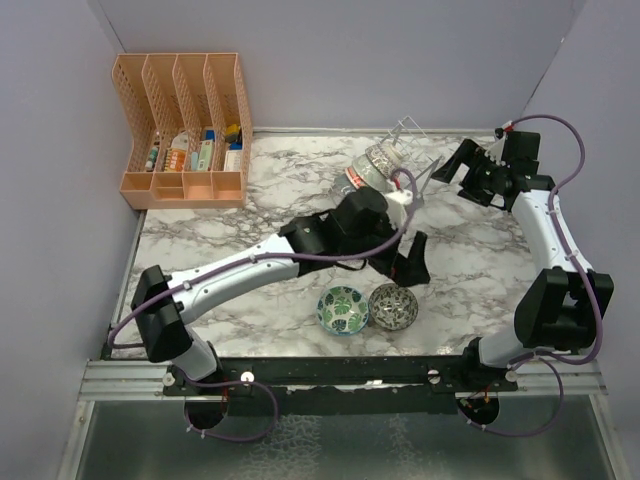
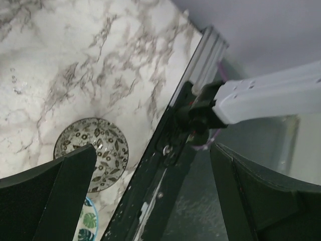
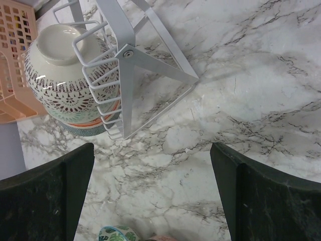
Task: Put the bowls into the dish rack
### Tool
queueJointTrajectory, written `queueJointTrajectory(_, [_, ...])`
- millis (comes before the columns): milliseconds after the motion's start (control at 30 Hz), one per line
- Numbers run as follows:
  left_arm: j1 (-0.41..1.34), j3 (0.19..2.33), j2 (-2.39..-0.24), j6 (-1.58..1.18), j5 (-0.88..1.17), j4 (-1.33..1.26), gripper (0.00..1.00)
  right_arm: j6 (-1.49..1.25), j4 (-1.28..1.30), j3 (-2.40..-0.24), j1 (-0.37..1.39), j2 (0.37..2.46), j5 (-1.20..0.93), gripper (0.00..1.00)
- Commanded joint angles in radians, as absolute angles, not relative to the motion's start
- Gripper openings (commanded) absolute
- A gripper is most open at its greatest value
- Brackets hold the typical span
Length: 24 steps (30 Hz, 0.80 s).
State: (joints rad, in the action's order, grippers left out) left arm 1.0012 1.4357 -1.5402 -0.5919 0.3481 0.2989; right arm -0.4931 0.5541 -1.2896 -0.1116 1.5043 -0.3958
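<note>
The white wire dish rack (image 1: pixel 408 140) (image 3: pixel 131 54) stands at the back of the table. Bowls (image 1: pixel 372 168) lean on edge in it, the front one white with a brown lattice and a pale base (image 3: pixel 62 75). A teal-green leaf bowl (image 1: pixel 343 310) (image 2: pixel 86 227) and a brown-grey patterned bowl (image 1: pixel 393 306) (image 2: pixel 93 149) sit upright side by side near the front edge. My left gripper (image 1: pixel 408 264) (image 2: pixel 150 201) hangs open and empty just above and behind the brown-grey bowl. My right gripper (image 1: pixel 453 166) (image 3: pixel 150 201) is open and empty, right of the rack.
An orange slotted organizer (image 1: pixel 185 130) holding small items stands at the back left. The table's front rail (image 2: pixel 195 85) and the right arm's base (image 1: pixel 500 350) lie close to the two loose bowls. Grey walls enclose the table on three sides.
</note>
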Motion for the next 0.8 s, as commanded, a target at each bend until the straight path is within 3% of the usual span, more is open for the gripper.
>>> queueJointTrajectory(0, [1.165, 1.522, -1.639, -0.354, 0.160, 0.559, 0.98, -0.494, 0.524, -1.322, -0.117, 1.477, -0.382, 0.99])
queueJointTrajectory(200, [1.309, 1.501, -1.746, -0.233, 0.062, 0.524, 0.96, -0.479, 0.525, -1.319, -0.117, 1.467, -0.338, 0.99])
queueJointTrajectory(467, [1.354, 1.488, -1.902, -0.157, 0.012, 0.439, 0.89, -0.486, 0.514, -1.312, -0.118, 1.476, -0.362, 1.00])
queueJointTrajectory(767, [1.355, 1.433, -1.977, -0.105, -0.047, 0.416, 0.64, -0.487, 0.504, -1.285, -0.118, 1.475, -0.379, 1.00])
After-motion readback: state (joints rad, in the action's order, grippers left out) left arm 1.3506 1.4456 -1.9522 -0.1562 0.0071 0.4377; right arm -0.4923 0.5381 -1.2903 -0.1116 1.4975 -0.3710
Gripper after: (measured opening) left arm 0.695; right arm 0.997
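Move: The brown-patterned bowl stands on the table almost under the left hand: about 27 cm below it, some 2 cm back and 2 cm to its left. The green leaf bowl sits at the same height, roughly 13 cm to that hand's left and 3 cm back. The dish rack is about 27 cm ahead of the left hand, 3 cm left and 20 cm lower. From the right hand the brown-patterned bowl lies some 25 cm back, 14 cm left and 19 cm down. Down towards the near right rim of the brown-patterned bowl goes the empty left hand, sinking some 22 cm; early on it also swings about 10 cm back and a little right, then drops nearly straight with a slight creep forward. The wrist tips the fingers from pointing right to mostly down, some 45 degrees in all, while they close part-way, still well apart. ##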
